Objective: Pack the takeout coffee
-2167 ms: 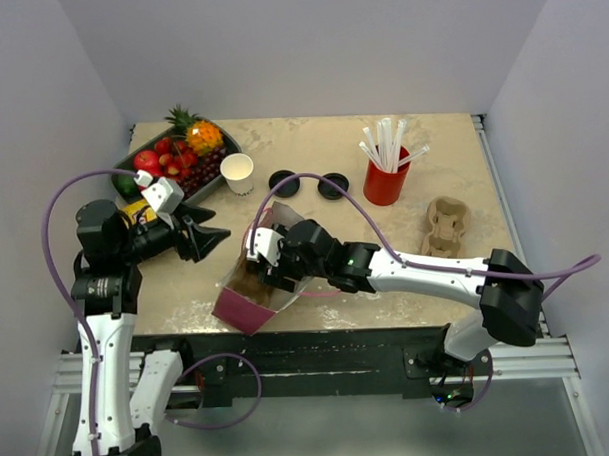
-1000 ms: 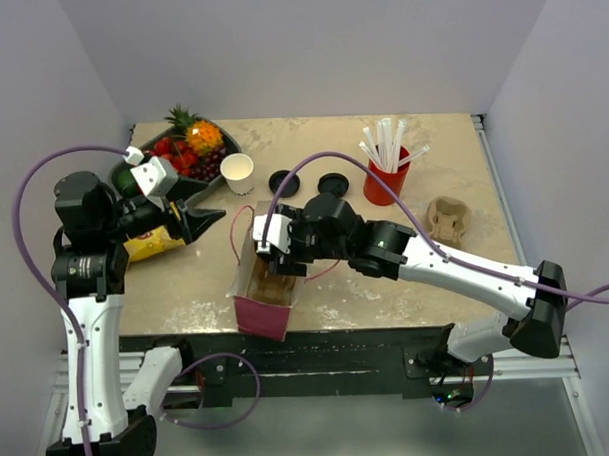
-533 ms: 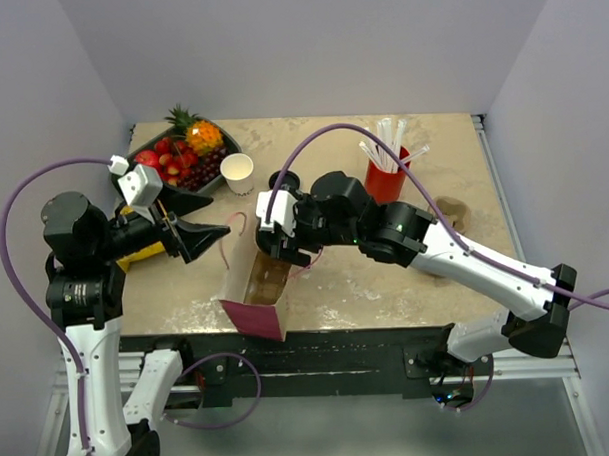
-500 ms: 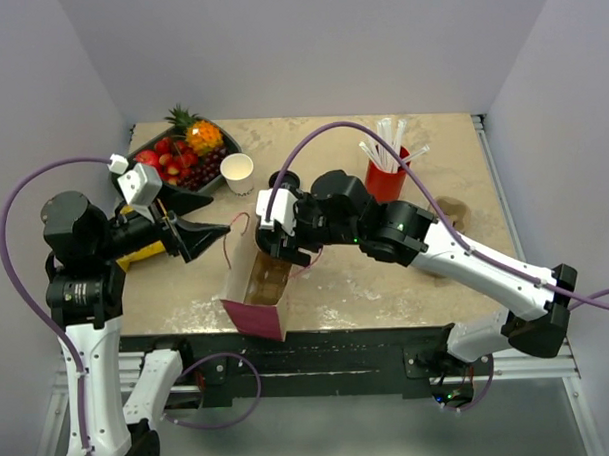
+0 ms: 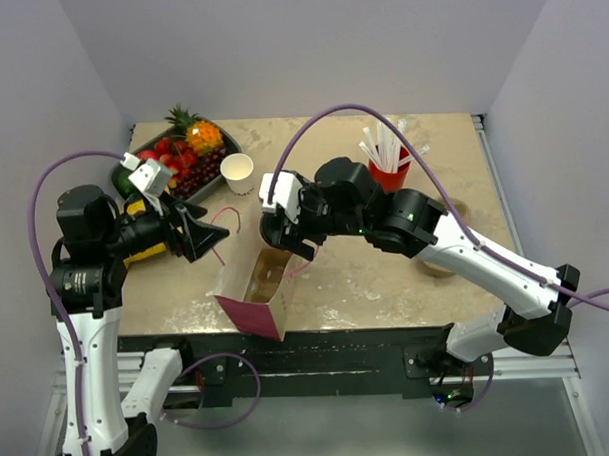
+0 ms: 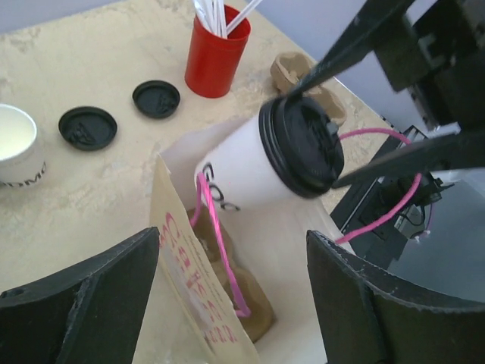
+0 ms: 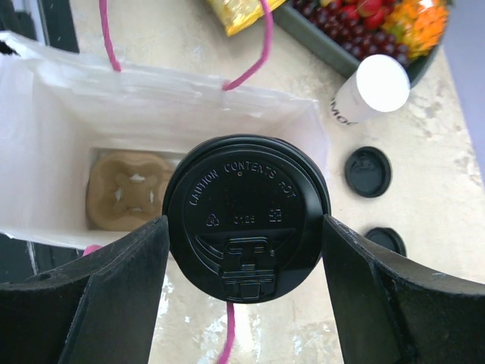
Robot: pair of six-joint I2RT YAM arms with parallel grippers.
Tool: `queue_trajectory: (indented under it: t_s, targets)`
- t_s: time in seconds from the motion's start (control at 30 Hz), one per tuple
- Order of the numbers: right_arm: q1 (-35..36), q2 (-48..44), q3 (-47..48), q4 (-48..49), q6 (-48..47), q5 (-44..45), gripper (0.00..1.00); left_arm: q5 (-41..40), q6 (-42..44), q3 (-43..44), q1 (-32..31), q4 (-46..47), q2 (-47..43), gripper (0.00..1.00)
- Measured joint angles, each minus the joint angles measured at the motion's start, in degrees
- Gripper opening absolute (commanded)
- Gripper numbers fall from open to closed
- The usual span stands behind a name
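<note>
My right gripper (image 7: 246, 227) is shut on the takeout coffee, a white paper cup (image 6: 246, 171) with a black lid (image 7: 246, 216), gripping it at the lid. It holds the cup above the open mouth of a pink-and-white paper bag (image 5: 249, 295). In the top view the right gripper (image 5: 290, 238) hangs over the bag's far end. My left gripper (image 5: 211, 231) is open at the bag's left wall, with that wall (image 6: 178, 258) and a pink handle (image 6: 220, 250) just beyond its fingertips. A brown cup carrier (image 7: 125, 189) lies in the bottom of the bag.
A second white cup without a lid (image 5: 237, 172) stands by the fruit tray (image 5: 177, 152). Two loose black lids (image 6: 88, 127) (image 6: 156, 98) lie behind the bag. A red cup of straws (image 6: 217, 57) and another brown carrier (image 6: 292, 70) are at the right. A yellow snack bag (image 5: 145, 246) lies left.
The bag has gone from lying tilted to standing upright and open. My right gripper has risen with the cup above the bag's mouth. My left gripper has stayed at the bag's left wall.
</note>
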Motion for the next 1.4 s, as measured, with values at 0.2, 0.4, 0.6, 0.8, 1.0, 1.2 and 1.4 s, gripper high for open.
queue_trajectory:
  t_s: [0.2, 0.4, 0.6, 0.8, 1.0, 1.2, 1.4]
  targets:
    - [-1.18, 1.16, 8.48, -2.80, 0.31, 1.51, 0.00, -2.51, 1.53, -3.23, -0.04, -4.04, -3.69, 0.75]
    - [-1.60, 3.17, 15.06, -3.13, 0.37, 3.19, 0.00, -5.81, 1.29, -9.55, -1.44, -2.64, -1.64, 0.70]
    - [-4.24, 5.18, 17.31, -2.67, 0.09, 6.10, 0.00, -8.57, -0.22, -12.20, -6.86, 1.62, 3.19, 0.60]
    - [-8.39, 6.12, 17.97, -1.81, -0.39, 8.15, 0.00, -13.40, -0.59, -11.52, -9.81, 2.71, 6.91, 0.40]
    - [-8.59, 6.08, 17.92, -0.28, -1.97, 8.85, 0.00, -16.52, 1.68, -8.92, -11.91, 0.44, 11.19, 0.12]
    - [-8.61, 3.85, 14.93, 1.44, -4.50, 6.54, 0.00, -17.05, 4.07, -6.19, -12.98, -1.16, 12.72, 0.00]
    - [-8.63, 0.76, 14.49, 1.49, -4.76, -1.25, 0.00, -15.76, 8.59, 1.22, -17.92, -1.01, 18.36, 0.00]
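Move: The left handle of the paper bag stands about 4 cm ahead of the open left hand, 2 cm to its right and 10 cm below; the bag's middle is some 9 cm right, 3 cm back and 18 cm down, the empty paper cup 22 cm ahead, 3 cm right, on the table. For the right hand, still holding the lidded coffee, the bag's middle lies roughly 6 cm back, 6 cm left and 14 cm below. Left sinks about 11 cm, shuts on the bag handle, draws it up rightward; right lifts its coffee up and forward. ##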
